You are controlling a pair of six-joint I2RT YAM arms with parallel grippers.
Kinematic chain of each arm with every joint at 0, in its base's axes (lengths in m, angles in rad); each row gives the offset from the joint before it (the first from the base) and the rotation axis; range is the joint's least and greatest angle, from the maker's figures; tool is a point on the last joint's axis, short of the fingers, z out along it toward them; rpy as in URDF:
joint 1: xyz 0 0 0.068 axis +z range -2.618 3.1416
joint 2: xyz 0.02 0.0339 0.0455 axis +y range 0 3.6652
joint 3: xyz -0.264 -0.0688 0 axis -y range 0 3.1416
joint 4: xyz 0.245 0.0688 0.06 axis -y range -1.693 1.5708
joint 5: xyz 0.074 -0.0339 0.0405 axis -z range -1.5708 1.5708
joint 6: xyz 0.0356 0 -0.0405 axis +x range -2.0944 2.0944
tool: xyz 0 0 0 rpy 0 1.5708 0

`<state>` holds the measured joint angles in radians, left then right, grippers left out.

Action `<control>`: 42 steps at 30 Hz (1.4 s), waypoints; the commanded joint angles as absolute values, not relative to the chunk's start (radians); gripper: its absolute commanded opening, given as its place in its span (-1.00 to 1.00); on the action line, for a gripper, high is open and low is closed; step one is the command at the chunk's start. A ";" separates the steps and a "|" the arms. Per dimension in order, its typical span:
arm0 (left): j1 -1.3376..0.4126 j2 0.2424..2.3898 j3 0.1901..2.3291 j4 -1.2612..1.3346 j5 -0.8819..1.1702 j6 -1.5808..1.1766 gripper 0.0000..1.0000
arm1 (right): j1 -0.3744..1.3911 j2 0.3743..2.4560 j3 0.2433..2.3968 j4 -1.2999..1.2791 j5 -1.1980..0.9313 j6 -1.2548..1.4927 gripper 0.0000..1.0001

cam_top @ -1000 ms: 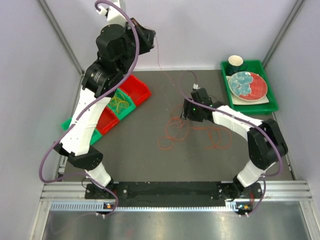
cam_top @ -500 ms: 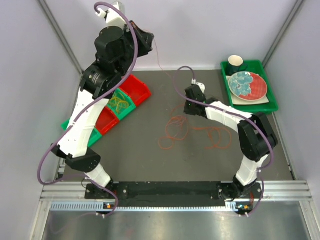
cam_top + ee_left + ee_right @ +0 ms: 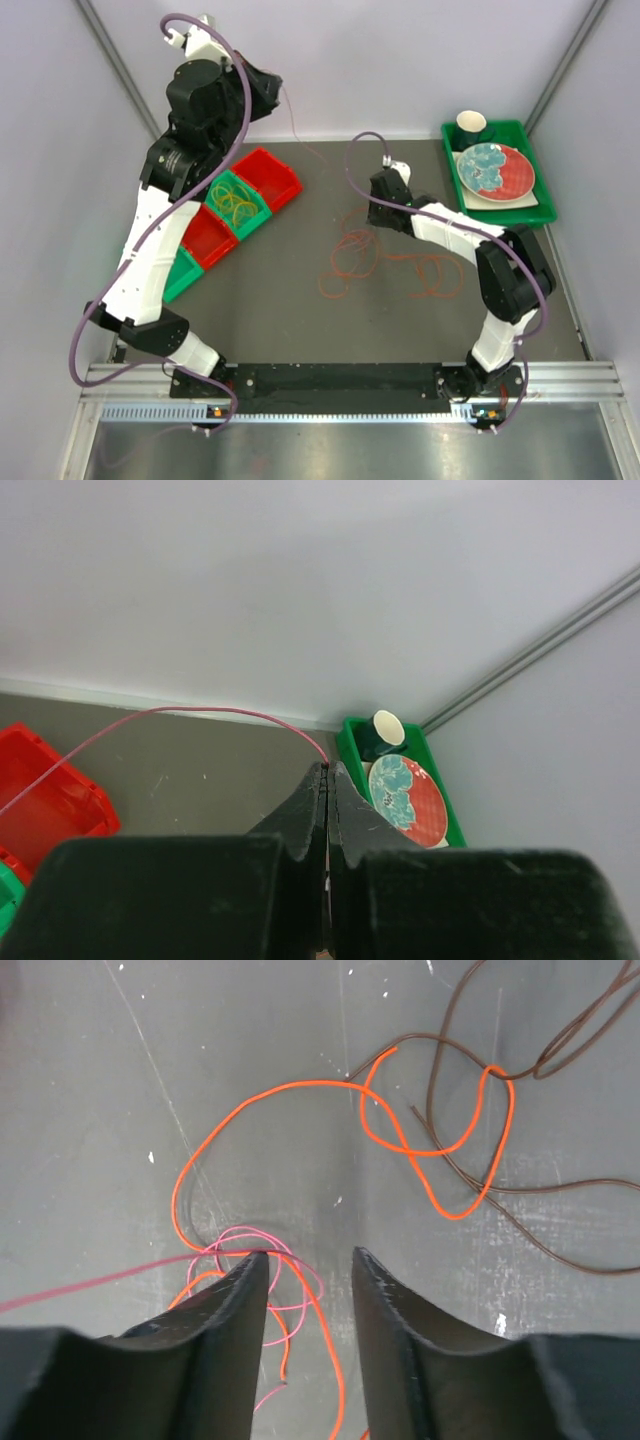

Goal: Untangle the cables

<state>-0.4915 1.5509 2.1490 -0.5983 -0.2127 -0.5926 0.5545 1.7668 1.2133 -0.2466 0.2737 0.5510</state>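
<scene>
My left gripper (image 3: pixel 265 88) is raised high at the back left, shut on a thin pink cable (image 3: pixel 296 128). In the left wrist view the pink cable (image 3: pixel 200 712) leaves the shut tips (image 3: pixel 328 768) and arcs left. My right gripper (image 3: pixel 310 1255) stands open just above the table over the tangle. Pink loops (image 3: pixel 300 1282) and an orange cable (image 3: pixel 300 1085) lie under its left finger (image 3: pixel 235 1300); nothing sits between the fingers. A dark brown cable (image 3: pixel 560 1040) curls at the upper right. In the top view, orange loops (image 3: pixel 350 262) (image 3: pixel 435 275) lie mid-table below the right gripper (image 3: pixel 372 220).
Red and green bins (image 3: pixel 275 180) stand at the left, one green bin holding yellow cables (image 3: pixel 236 203). A green tray (image 3: pixel 545 212) at the back right carries a patterned plate (image 3: pixel 497 170) and a dark cup (image 3: pixel 472 126). Grey walls enclose the table.
My left arm has swung left and slightly to the front with the pink cable, uncovering more of the bins. My right wrist moved toward the back less than a second ago and has since stayed put.
</scene>
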 commanded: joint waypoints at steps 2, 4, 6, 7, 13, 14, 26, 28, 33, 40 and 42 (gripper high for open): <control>-0.482 1.519 2.145 -0.552 -0.163 -0.612 -1.00 | 0.561 1.828 1.267 -0.216 0.252 0.554 -0.20; -0.476 1.516 2.143 -0.551 -0.155 -0.615 -1.00 | 0.560 1.841 1.270 -0.207 0.238 0.557 -0.29; -0.468 1.508 2.137 -0.548 -0.152 -0.620 -1.00 | 0.560 1.859 1.276 -0.198 0.242 0.560 -0.53; -0.466 1.505 2.135 -0.545 -0.149 -0.623 -1.00 | 0.560 1.867 1.281 -0.199 0.247 0.560 -0.64; -0.440 1.494 2.097 -0.551 -0.152 -0.620 -1.00 | 0.561 1.798 1.287 -0.224 0.330 0.540 -1.00; -0.434 1.491 2.064 -0.548 -0.143 -0.624 -1.00 | 0.560 1.774 1.287 -0.225 0.339 0.520 -1.00; -0.278 1.546 1.746 -0.456 0.027 -0.713 -1.00 | 0.560 1.418 1.566 -0.362 0.350 0.362 -1.00; -0.275 1.560 1.723 -0.439 0.044 -0.719 -1.00 | 0.561 1.401 1.639 -0.388 0.327 0.350 -1.00; -0.273 1.600 1.671 -0.413 0.078 -0.722 -1.00 | 0.561 1.397 1.935 -0.483 0.241 0.307 -1.00; -0.273 1.612 1.626 -0.393 0.084 -0.724 -1.00 | 0.561 1.404 2.028 -0.491 0.195 0.327 -1.00; -0.273 1.609 1.608 -0.388 0.083 -0.721 -1.00 | 0.561 1.387 1.887 -0.457 0.187 0.359 -1.00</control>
<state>-0.2745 1.6260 1.6321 -0.4595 0.0692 -0.7166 0.5545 1.3853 2.0243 -0.4381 0.2260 0.3340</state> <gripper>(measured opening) 0.009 0.007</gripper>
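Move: From the right gripper, the small pink coil, crossed by an orange strand, lies about 2 cm ahead, 1 cm to the left and some 4 cm below. A clump of orange and brown loops sits about 10 cm ahead and 5 cm right; other orange loops lie 7 cm back and 5 cm left. From the high left gripper, already holding the pink cable, the empty red bin is roughly 15 cm ahead, 7 cm left and 46 cm down; the coil is 3 cm ahead, 14 cm right, 48 cm down. Sink the right gripper about 4 cm onto the pink coil, shut its part-open fingers, then haul the pinched pink cable quickly up to nearly 50 cm above the start, easing back and a little right while the fingers tilt up some 50 degrees. As it rises, lower the still-shut left gripper about 23 cm and 7 cm forward towards the red bin, tipping down and keeping its pink end. ##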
